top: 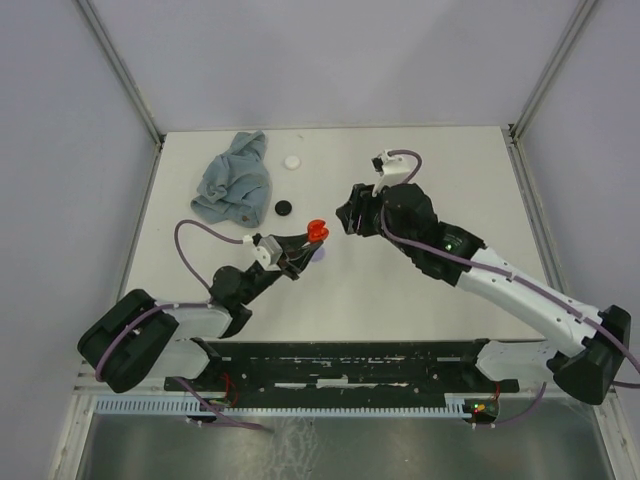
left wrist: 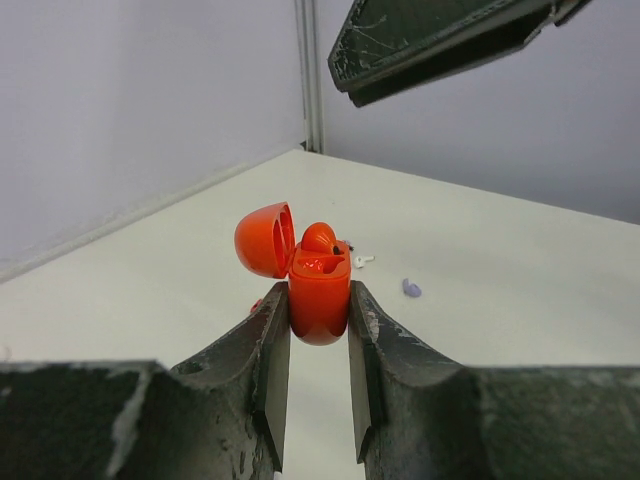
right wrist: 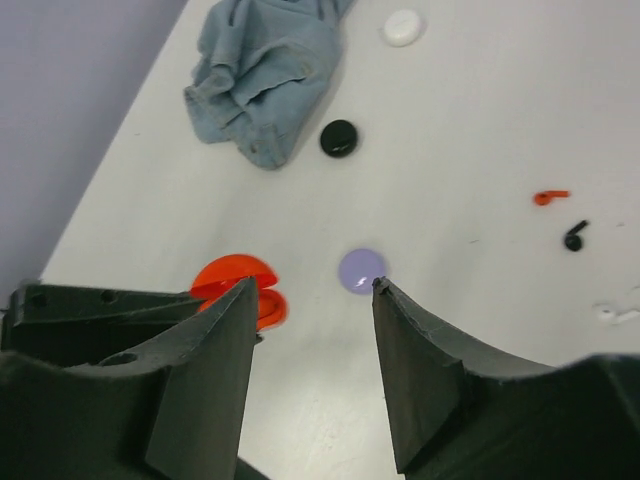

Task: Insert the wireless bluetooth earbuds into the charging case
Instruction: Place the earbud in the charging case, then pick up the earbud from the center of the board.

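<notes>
My left gripper [left wrist: 319, 292] is shut on the red charging case [left wrist: 320, 295] and holds it upright above the table with its lid [left wrist: 265, 240] flipped open. A red earbud [left wrist: 320, 238] pokes up from the case's top. My right gripper [right wrist: 312, 290] hangs open and empty just right of the case [right wrist: 232, 272], its fingers [left wrist: 440, 40] above it in the left wrist view. On the table lie loose earbuds: red [right wrist: 550, 197], black [right wrist: 574, 238], white [right wrist: 620, 312] and lavender [left wrist: 411, 289]. From above, the case [top: 316, 231] sits between both grippers.
A crumpled blue-grey cloth [top: 235, 180] lies at the back left. Round discs rest on the table: white [right wrist: 403, 27], black [right wrist: 339, 138] and lavender [right wrist: 361, 270], the last just below the red case. Walls enclose the table's sides.
</notes>
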Robot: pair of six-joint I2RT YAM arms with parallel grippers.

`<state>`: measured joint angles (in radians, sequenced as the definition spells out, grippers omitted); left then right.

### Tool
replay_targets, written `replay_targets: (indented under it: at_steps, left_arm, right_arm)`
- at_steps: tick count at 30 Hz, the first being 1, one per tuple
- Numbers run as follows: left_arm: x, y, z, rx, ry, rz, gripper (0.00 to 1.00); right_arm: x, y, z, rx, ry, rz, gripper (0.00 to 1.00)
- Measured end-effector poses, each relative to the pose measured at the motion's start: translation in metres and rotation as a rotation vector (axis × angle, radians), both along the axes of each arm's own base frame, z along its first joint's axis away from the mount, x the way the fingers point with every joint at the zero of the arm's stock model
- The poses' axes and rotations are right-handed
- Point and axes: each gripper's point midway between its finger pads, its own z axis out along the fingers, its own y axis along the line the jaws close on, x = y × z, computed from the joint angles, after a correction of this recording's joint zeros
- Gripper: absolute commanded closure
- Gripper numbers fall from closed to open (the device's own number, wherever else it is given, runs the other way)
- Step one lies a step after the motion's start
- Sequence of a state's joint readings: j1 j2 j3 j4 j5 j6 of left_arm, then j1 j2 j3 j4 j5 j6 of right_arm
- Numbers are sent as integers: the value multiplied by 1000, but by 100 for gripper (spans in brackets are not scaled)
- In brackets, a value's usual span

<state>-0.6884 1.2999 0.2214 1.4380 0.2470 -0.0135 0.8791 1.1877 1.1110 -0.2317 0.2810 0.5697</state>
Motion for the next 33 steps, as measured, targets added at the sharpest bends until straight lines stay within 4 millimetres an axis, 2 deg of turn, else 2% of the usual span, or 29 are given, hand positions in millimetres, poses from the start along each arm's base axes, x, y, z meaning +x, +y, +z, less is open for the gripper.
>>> replay_targets:
  at_steps: [3, 5, 9, 12, 15, 22, 29, 33]
  left_arm:
    - [3, 8, -11, 14, 26, 29, 97]
    - [4, 14, -21, 28, 47, 48, 97]
    - [5, 23, -40, 66, 100, 73, 97]
    - [5, 26, -44, 81, 121, 81, 97]
    - [4, 28, -43, 83, 124, 84, 97]
    - [0, 30, -57, 101, 161, 81, 97]
    - [0, 29, -63, 113, 173, 75, 97]
    - [-1, 29, -62, 112, 172, 74, 97]
  right_arm:
    - [24, -14, -12, -107, 13, -32, 42]
    - [41, -24, -29, -183, 39, -42, 42]
    - [72, -42, -83, -347, 134, -19, 42]
    - [87, -52, -121, -452, 203, 35, 42]
    - [96, -54, -146, -520, 241, 115, 42]
    - [133, -49, -177, -605, 245, 298, 42]
    - [169, -58, -205, -633, 275, 393, 41]
    - [182, -60, -220, -650, 296, 429, 40]
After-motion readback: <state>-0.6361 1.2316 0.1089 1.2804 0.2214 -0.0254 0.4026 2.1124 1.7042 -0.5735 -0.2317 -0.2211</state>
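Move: The loose red earbud lies about 19 cm ahead of the open right hand, 7 cm to its right and 26 cm below. Roughly 3 cm nearer and 3 cm farther right of that earbud lies the black earbud; a white earbud is some 12 cm ahead and 14 cm right of the hand. The purple case sits about 7 cm ahead and 4 cm left. From the left hand, the red earbud is some 21 cm ahead, 11 cm right and 21 cm below. Down and forward, with some drift to its right, the right hand swoops away from the held red case towards the loose red earbud, sinking about 22 cm while its fingers, staying open, swing round to point mostly down. The left hand keeps its pinch on the open red case, lowering it some 6 cm and drawing it a little left with a slight downward tilt. ##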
